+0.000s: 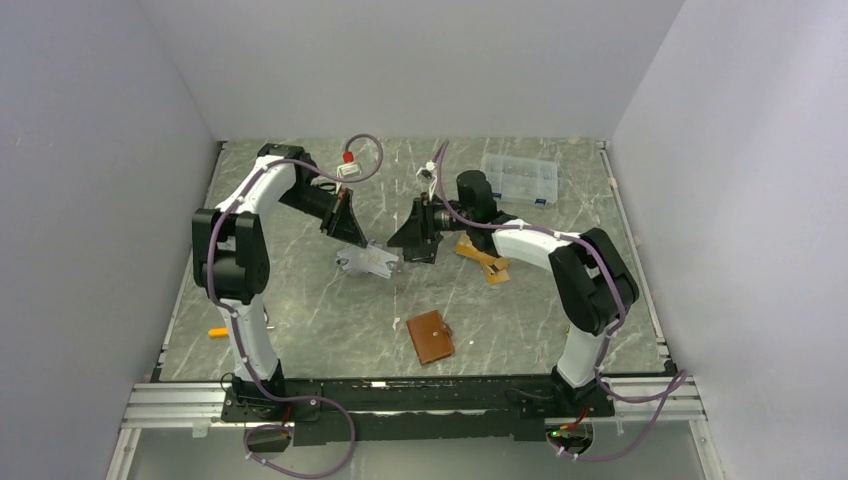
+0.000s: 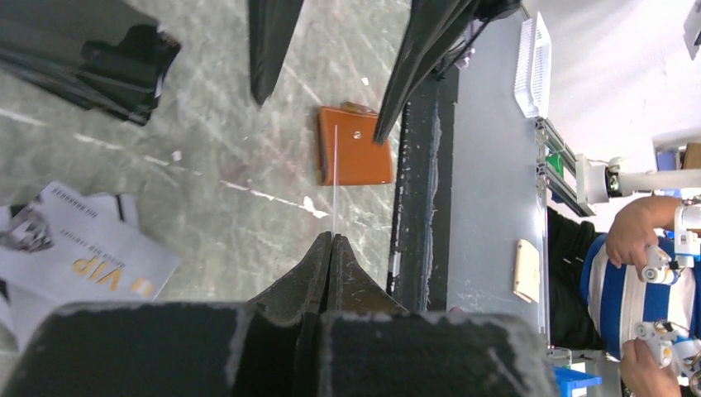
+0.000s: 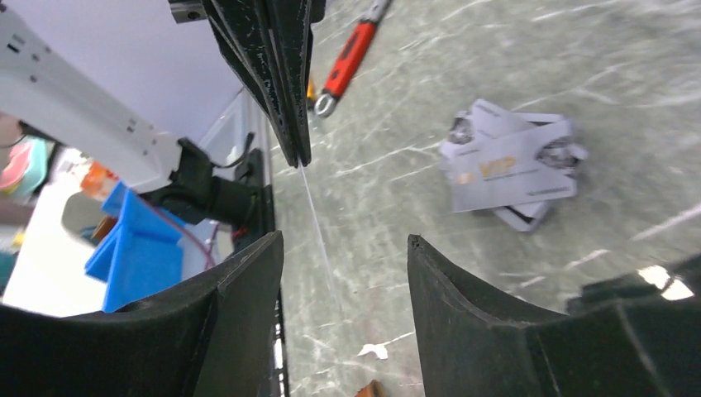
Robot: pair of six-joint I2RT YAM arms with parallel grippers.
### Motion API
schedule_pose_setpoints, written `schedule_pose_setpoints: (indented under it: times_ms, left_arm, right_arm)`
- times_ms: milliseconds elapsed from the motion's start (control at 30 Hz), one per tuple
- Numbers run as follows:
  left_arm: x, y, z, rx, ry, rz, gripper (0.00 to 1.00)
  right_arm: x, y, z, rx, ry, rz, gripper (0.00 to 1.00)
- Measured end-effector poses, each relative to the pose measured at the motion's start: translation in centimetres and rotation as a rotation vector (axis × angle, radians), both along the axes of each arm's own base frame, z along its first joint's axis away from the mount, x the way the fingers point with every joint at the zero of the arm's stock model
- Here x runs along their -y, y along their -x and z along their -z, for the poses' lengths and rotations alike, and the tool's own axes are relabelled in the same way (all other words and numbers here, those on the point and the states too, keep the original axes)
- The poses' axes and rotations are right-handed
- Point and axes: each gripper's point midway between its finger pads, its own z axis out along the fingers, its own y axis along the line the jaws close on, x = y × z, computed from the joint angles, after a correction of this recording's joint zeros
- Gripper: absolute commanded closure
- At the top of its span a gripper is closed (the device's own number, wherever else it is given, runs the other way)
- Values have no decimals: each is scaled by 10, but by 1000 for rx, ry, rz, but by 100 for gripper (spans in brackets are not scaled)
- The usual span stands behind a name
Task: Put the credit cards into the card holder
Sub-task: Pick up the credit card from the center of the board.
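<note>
My left gripper (image 2: 333, 237) is shut on a thin credit card (image 2: 335, 178), seen edge-on as a pale line sticking out past its tips. That card's edge (image 3: 317, 223) runs from the left gripper (image 3: 299, 159) down into the gap of my right gripper (image 3: 343, 241), which is open and touches nothing. Both grippers meet above the table's middle, left gripper (image 1: 352, 238) facing right gripper (image 1: 405, 240). A silver-grey pile of credit cards (image 1: 370, 262) (image 3: 512, 165) lies beneath them. An orange-gold pile (image 1: 485, 262) lies to the right. The card holder (image 1: 431, 336) (image 2: 355, 157), brown leather, lies closed near the front edge.
A clear compartment box (image 1: 518, 178) stands at the back right. An orange-handled tool (image 3: 351, 58) lies near the left edge of the table. A black pile (image 2: 78, 50) lies close to the silver cards (image 2: 78, 256).
</note>
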Motion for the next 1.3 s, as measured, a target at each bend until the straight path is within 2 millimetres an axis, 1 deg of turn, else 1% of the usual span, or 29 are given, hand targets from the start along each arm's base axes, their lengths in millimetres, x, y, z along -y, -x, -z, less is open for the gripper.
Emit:
schedule_pose_setpoints:
  times_ms: [133,200,300,400,533,600,633,667,700,733,767,833,867,900,933,967,1000,1067,1167,1233,1300]
  left_arm:
    - [9,14,-17,26,28,32,100]
    - [13,18,-20,32,33,43,100]
    - [17,20,-19,24,31,48,100]
    - [18,19,-18,22,28,47,100]
    - [19,18,-18,22,26,41,100]
    - [18,18,-18,25,23,41,100]
    - [18,18,-18,25,21,41,100]
    - [18,18,-18,27,20,42,100]
    - [18,18,-19,27,19,42,100]
    - [18,18,-19,27,19,42,99]
    - [18,19,-19,26,18,41,93]
    - [18,17,-19,37,12,40,77]
    - [18,16,-19,44,6,37,66]
    - [18,15,-20,52,3,31,59]
    - [18,14,-21,63,2,25,45]
    - [18,14,-23,72,0,18,37]
    - [18,14,-26,84,0,10,27]
    - [18,17,-32,105,0,-15,25]
    - [15,19,-49,141,15,-59,23]
    - [12,17,-63,164,48,-94,21]
    - [3,13,-75,176,86,-145,20]
  right_arm:
    - [-12,21,-5,-13,-21,-92,44]
    - [-18,31,-7,-16,-30,-125,45]
    - [-25,44,-12,-19,-46,-173,51]
    - [-27,49,-13,-21,-49,-192,63]
    - [-27,52,-10,-28,-36,-202,72]
    - [-27,53,-7,-32,-23,-206,78]
    - [-26,53,-6,-32,-16,-207,83]
    - [-25,54,-4,-34,-5,-209,93]
    - [-24,54,-1,-32,6,-210,100]
    - [-23,54,1,-32,18,-210,100]
    - [-23,54,2,-32,30,-206,100]
    - [-22,53,3,-26,55,-200,100]
    - [-23,52,3,-19,69,-194,100]
    - [-23,50,2,-8,82,-187,100]
    - [-24,49,2,2,96,-176,100]
    - [-24,49,2,11,107,-166,100]
    - [-24,49,2,19,120,-152,100]
    - [-24,47,1,36,142,-117,100]
    - [-18,44,-1,55,183,-51,100]
    - [-11,38,-7,66,210,5,100]
    - [-5,33,-16,81,218,55,100]
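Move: The silver card taken over here is still pinched in the left fingers, its middle about 4 cm to the right of the left hand, 2 cm back and 2 cm lower. From the open right hand it lies some 4 cm left, 3 cm back and 2 cm below. The silver card stack on the table is roughly 3 cm ahead of the right hand, 8 cm left and 15 cm below; at that level the black cards are 5 cm ahead, 5 cm right, the card holder 13 cm back, 7 cm right. The silver card is handed over in mid-air: the left hand shifts it some 2 cm back, right and up and holds it steady while the open right hand swings back about 5 cm and a little left, and its fingers pinch the card's free end. The left fingers then open wide, let go and rise about 5 cm; the right hand, rolling its left side down, eases forward, right and slightly up. ##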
